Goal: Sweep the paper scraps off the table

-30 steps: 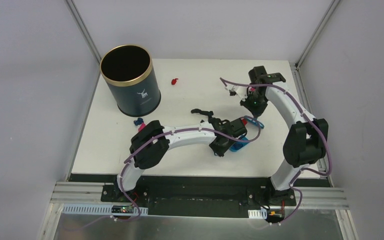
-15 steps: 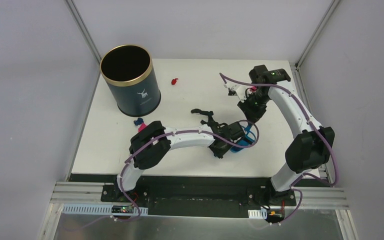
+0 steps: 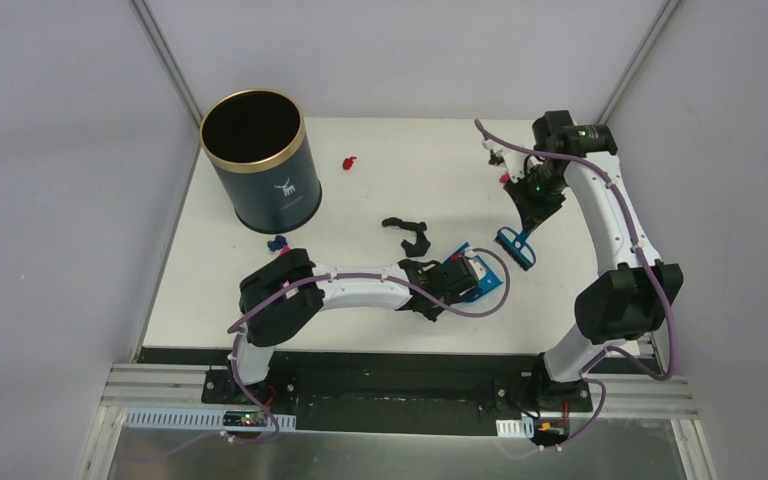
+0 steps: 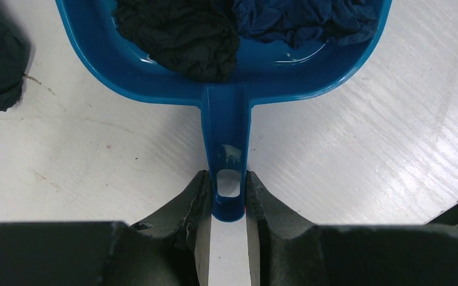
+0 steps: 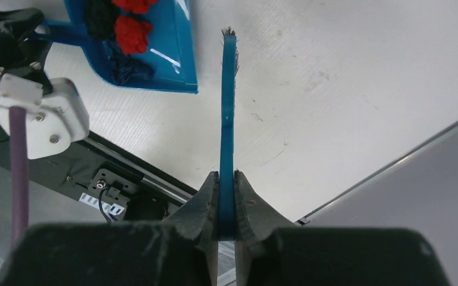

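My left gripper [image 4: 228, 199] is shut on the handle of the blue dustpan [image 4: 226, 83], which lies flat on the white table [image 3: 390, 170]. Black [image 4: 179, 36] and dark blue [image 4: 298, 18] paper scraps lie in the pan, and red ones [image 5: 132, 33] show in the right wrist view. My right gripper [image 5: 227, 179] is shut on the blue hand brush [image 5: 228, 107], held just right of the dustpan [image 3: 467, 277]. Loose scraps lie on the table: a red one [image 3: 349, 161], black ones [image 3: 407, 226] and a blue-and-pink pair [image 3: 278, 244].
A dark navy bin [image 3: 260, 160] with a gold rim stands at the back left. The table's black front rail [image 3: 390, 355] runs just behind both arm bases. The left arm's elbow hangs next to the blue-and-pink scraps.
The right arm has risen, lifting the brush off the dustpan's mouth. The left arm has kept the dustpan nearly still, and it is now in plain sight.
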You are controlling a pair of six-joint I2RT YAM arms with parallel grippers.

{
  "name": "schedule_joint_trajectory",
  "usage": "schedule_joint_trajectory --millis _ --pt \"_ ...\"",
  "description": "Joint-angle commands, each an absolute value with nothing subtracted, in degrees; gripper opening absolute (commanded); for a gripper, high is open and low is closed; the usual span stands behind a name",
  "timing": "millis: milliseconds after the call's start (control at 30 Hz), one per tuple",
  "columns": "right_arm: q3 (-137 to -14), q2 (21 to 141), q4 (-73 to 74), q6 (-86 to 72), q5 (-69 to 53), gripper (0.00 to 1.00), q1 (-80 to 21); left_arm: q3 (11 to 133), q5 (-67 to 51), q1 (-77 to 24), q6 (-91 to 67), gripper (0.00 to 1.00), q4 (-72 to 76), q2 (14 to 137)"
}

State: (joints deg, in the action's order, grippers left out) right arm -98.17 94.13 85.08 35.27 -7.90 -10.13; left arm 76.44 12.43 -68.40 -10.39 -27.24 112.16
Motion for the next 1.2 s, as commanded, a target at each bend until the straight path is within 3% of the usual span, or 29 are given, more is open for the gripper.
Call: schedule_joint_trajectory --millis 0,233,400,700,1167 --pt "-101.1 92.0 83.1 33.1 -8.4 0.00 -7.5 76.1 18.8 -70.1 -7.8 0.00 -26.4 110.7" --pt "-97.1 91.3 78.6 32.2 -9.2 0.00 -4.6 81.1 26.4 -72.3 -8.1 0.00 -36.2 111.7" --pt "-96.5 92.8 77.7 31.9 -10.9 0.00 -3.5 79.6 15.8 -70.4 -12.2 0.00 -33.4 108.9" --pt "-93.7 91.1 72.0 26.4 -13.0 0.00 -0.8 78.4 14.1 -70.4 -14.3 0.00 -33.2 103.5" --pt "-74.8 83.5 64.7 13.8 -44.3 0.00 7.7 88.4 16.1 -64.0 -12.8 0.00 -53.6 92.1"
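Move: The left hand, holding the loaded dustpan low over the table, has the bin's middle some 25 cm ahead, 37 cm to its left and 10 cm up; the dark scraps lie about 14 cm ahead and 6 cm left, 2 cm below. The right hand, with the brush, has the pan's tray about 4 cm back, 7 cm to its left and 18 cm down; the pink scrap is about 21 cm ahead of that hand, 3 cm right and 20 cm down. Keep the left grip on the dustpan handle, rock the pan only slightly at first, then lift it faster and faster, about 12 cm, drifting left towards the bin near the end. Ease the right hand a little forward and right, then lower it and bring it back, rolling and turning it clockwise some 30 degrees so the held brush head swings left to the pan's right end. ##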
